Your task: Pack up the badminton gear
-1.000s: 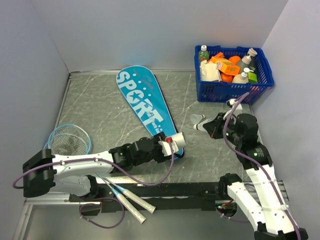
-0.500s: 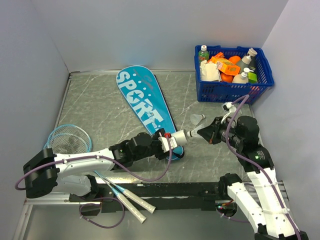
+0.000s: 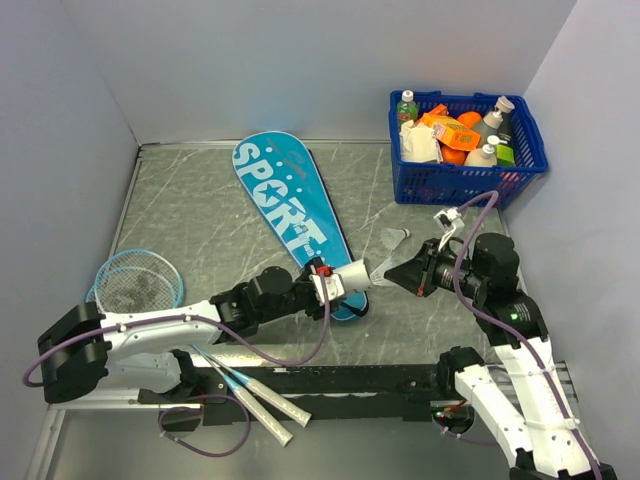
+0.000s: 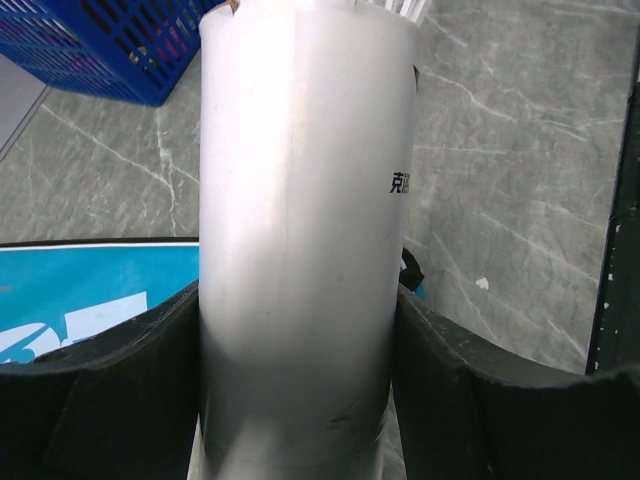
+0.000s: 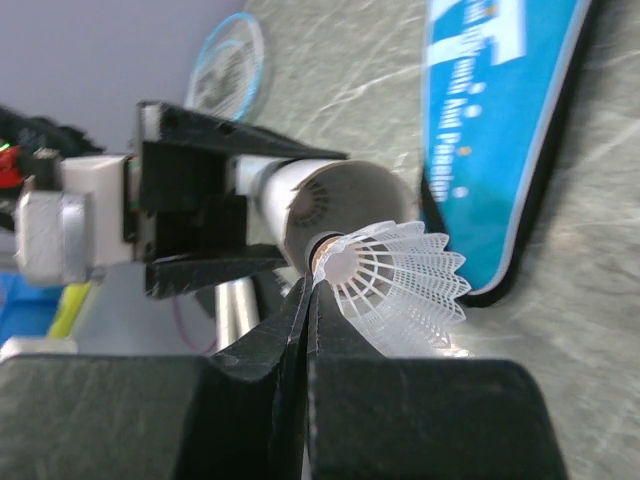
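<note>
My left gripper is shut on a white tube, which fills the left wrist view between both fingers. The tube's open mouth points right, over the narrow end of the teal SPORT bag. Facing it, my right gripper is shut on a white shuttlecock near its cork, which sits just at the tube's mouth. Another shuttlecock lies on the table behind. Two light-blue rackets have their heads at the left and their white handles by the near edge.
A blue basket full of bottles and packets stands at the back right, close behind my right arm. Grey walls close off the left, back and right sides. The arms' black base rail runs along the near edge.
My right gripper has carried the shuttlecock leftward to the tube's mouth. My left gripper has raised and swung the tube a little to face it.
</note>
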### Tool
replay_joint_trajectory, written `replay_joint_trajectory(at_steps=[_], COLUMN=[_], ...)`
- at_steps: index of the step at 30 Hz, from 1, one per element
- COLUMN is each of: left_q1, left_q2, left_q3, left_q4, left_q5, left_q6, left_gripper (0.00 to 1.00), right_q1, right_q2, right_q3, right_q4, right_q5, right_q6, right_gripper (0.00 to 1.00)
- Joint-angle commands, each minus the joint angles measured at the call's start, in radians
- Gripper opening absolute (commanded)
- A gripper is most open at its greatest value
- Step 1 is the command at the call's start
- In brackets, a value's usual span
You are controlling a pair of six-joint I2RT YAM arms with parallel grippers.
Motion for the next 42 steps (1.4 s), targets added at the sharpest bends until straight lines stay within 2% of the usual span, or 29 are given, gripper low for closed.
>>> replay_joint_trajectory(at_steps=[1, 11, 18, 28, 31, 33, 34, 37, 42], left_q1=[0.006, 0.006, 0.006, 0.006, 0.006, 0.006, 0.006, 0.006, 0.006], left_q2=[-0.058, -0.145, -0.181, -0.222, -0.233, -0.236, -0.240, -0.250, -0.259], left_q3=[-0.014, -0.069, -0.097, -0.124, -0.136, -0.143, -0.147, -0.156, -0.172], left_q4=[0.101, 0.140, 0.161, 0.196, 0.210, 0.215, 0.216, 0.222, 0.227], left_q5=[0.069, 0.152, 0.154, 0.155, 0.147, 0.147, 0.147, 0.143, 0.131], left_q6=[-0.044, -0.097, -0.105, -0.119, -0.123, -0.130, -0.131, -0.136, -0.140], left_gripper=[0.01, 0.01, 0.01, 0.01, 0.01, 0.01, 0.01, 0.01, 0.01], right_q1=[0.022, 0.148, 0.292, 0.421, 0.425, 0.424, 0.422, 0.421, 0.392], right_q2=[0.013, 0.124, 0.220, 0.296, 0.289, 0.273, 0.254, 0.221, 0.175], right_q3=[-0.034, -0.065, -0.053, -0.114, -0.126, -0.102, -0.088, -0.019, 0.142], right_q4=[0.099, 0.243, 0.347, 0.502, 0.512, 0.451, 0.420, 0.304, 0.104], right_q5=[-0.108, -0.079, -0.024, 0.019, 0.018, 0.051, 0.067, 0.145, 0.284], right_q6=[0.052, 0.118, 0.174, 0.264, 0.267, 0.246, 0.220, 0.165, 0.071], right_gripper=[0.00, 0.00, 0.00, 0.01, 0.10, 0.24, 0.38, 0.54, 0.62])
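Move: The right hand holds the shuttlecock, cork forward; the tube's mouth lies about 7 cm to its left, 3 cm ahead and 5 cm lower. The blue bag's near end is roughly 7 cm left, 6 cm ahead and 25 cm below; a loose shuttlecock lies about 17 cm ahead, 4 cm right and 24 cm below. From the left hand, gripping the tube, the held shuttlecock is some 12 cm right, level forward, about 6 cm above. Leftwards and slightly down, the right hand carries the shuttlecock cork-first into the tube's mouth, about 10 cm, swinging some 20 degrees counter-clockwise, then opens its fingers at the rim and eases back right and up about 2 cm. Still gripping the tube, the left hand draws about 3 cm each back, up and left, tipping the mouth up some 10 degrees. ##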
